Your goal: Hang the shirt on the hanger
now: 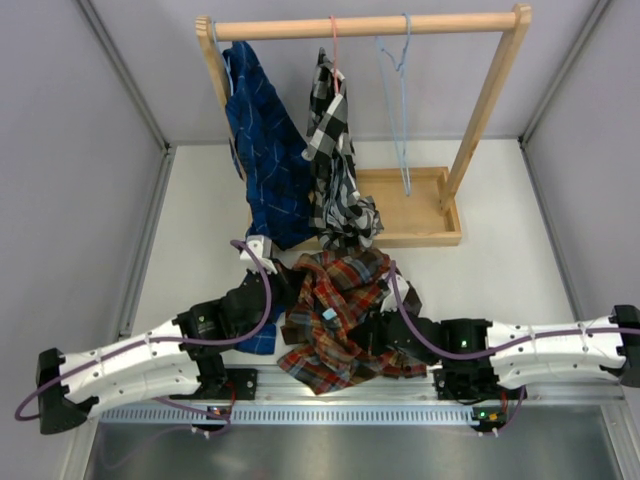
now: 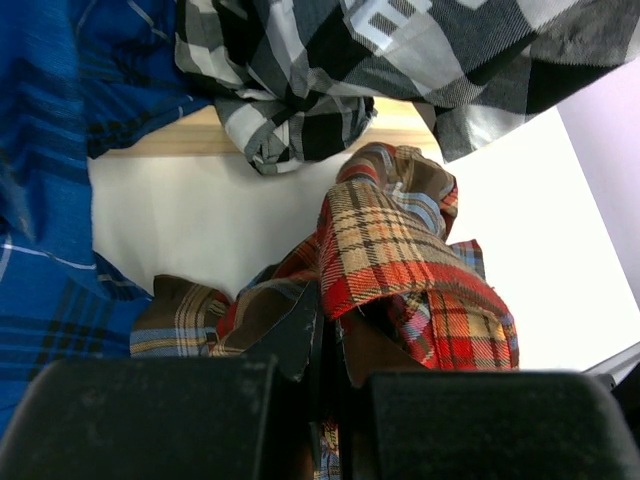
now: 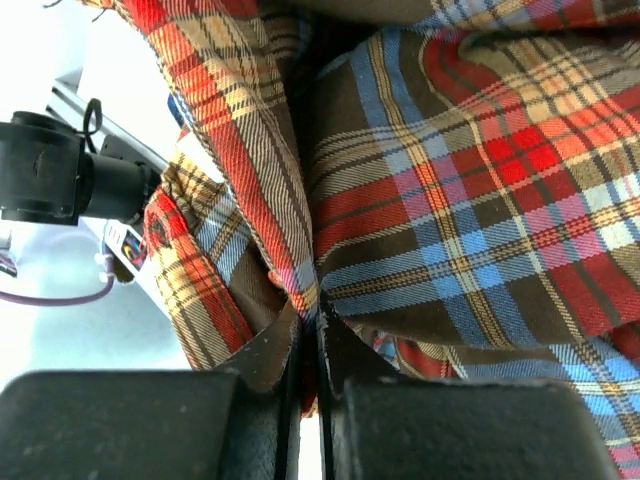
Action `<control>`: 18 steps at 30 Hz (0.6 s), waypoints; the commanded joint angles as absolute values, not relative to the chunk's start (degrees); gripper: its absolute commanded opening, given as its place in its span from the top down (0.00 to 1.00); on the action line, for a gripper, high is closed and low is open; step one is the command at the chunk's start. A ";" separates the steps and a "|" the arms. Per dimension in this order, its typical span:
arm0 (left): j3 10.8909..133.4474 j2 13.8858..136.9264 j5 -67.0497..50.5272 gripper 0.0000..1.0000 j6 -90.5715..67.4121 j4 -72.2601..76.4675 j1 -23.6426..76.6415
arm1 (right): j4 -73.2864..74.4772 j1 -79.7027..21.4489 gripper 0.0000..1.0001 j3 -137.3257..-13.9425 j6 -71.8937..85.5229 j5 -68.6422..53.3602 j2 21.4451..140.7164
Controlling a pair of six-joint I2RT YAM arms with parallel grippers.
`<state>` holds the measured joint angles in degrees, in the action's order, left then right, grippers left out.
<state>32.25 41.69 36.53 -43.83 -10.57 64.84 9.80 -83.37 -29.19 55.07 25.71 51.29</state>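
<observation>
The red-orange, brown and blue plaid shirt (image 1: 335, 310) lies crumpled on the table between my two arms, its small light blue label facing up. My left gripper (image 1: 283, 290) is at the shirt's left edge. In the left wrist view the left gripper (image 2: 328, 340) is shut on a fold of the shirt (image 2: 400, 250). My right gripper (image 1: 385, 325) is at the shirt's right side. In the right wrist view the right gripper (image 3: 315, 320) is shut on a pinch of the shirt (image 3: 450, 180). The light blue wire hanger (image 1: 400, 110) hangs bare from the rail, far behind the shirt.
A wooden rack (image 1: 365, 25) stands at the back on a tray-like base (image 1: 420, 215). A dark blue plaid shirt (image 1: 262, 150) and a black-and-white checked shirt (image 1: 335, 170) hang from the rack, the checked one on a pink-red hanger (image 1: 335, 50). Their hems reach down close to the plaid shirt.
</observation>
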 commanded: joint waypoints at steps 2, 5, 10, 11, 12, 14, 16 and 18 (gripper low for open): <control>33.57 39.29 39.29 1.00 -42.81 -9.05 64.86 | 12.80 -83.67 1.00 -34.15 51.00 28.45 48.69; 37.34 36.83 38.41 1.00 -38.68 -9.05 64.86 | 25.60 -83.50 1.00 -47.12 45.81 33.73 47.81; 50.14 33.93 34.56 1.00 -28.60 -8.97 64.86 | 40.58 -82.35 1.00 -75.71 29.47 40.86 54.56; 51.93 33.93 32.80 1.00 -26.56 -8.44 64.86 | 45.04 -82.27 1.00 -86.20 25.27 42.78 56.76; 53.42 34.10 31.13 1.00 -24.54 -8.00 64.86 | 47.26 -82.18 1.00 -91.35 23.40 43.67 60.87; 54.76 34.45 28.39 1.00 -21.80 -7.12 64.86 | 51.13 -82.00 1.00 -101.98 21.54 45.69 64.23; 53.53 35.41 25.60 1.00 -24.24 -5.98 64.86 | 55.18 -81.48 1.00 -103.88 22.06 48.24 65.48; 48.80 38.21 22.78 1.00 -27.84 -4.75 64.86 | 56.95 -80.08 1.00 -98.03 26.77 49.74 62.25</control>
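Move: Both hands already pinch the red plaid shirt. The empty blue hanger is roughly 21 cm ahead, 21 cm right and 22 cm above the left hand; from the right hand it is about 32 cm ahead, 1 cm right and 28 cm up. Some 11 cm left of the hanger, level with it in depth, hangs the black-and-white shirt. The blue shirt is about 18 cm ahead of the left hand and 5 cm left. Both hands keep their pinch and hoist the plaid shirt, left about 22 cm up, right about 36 cm. ##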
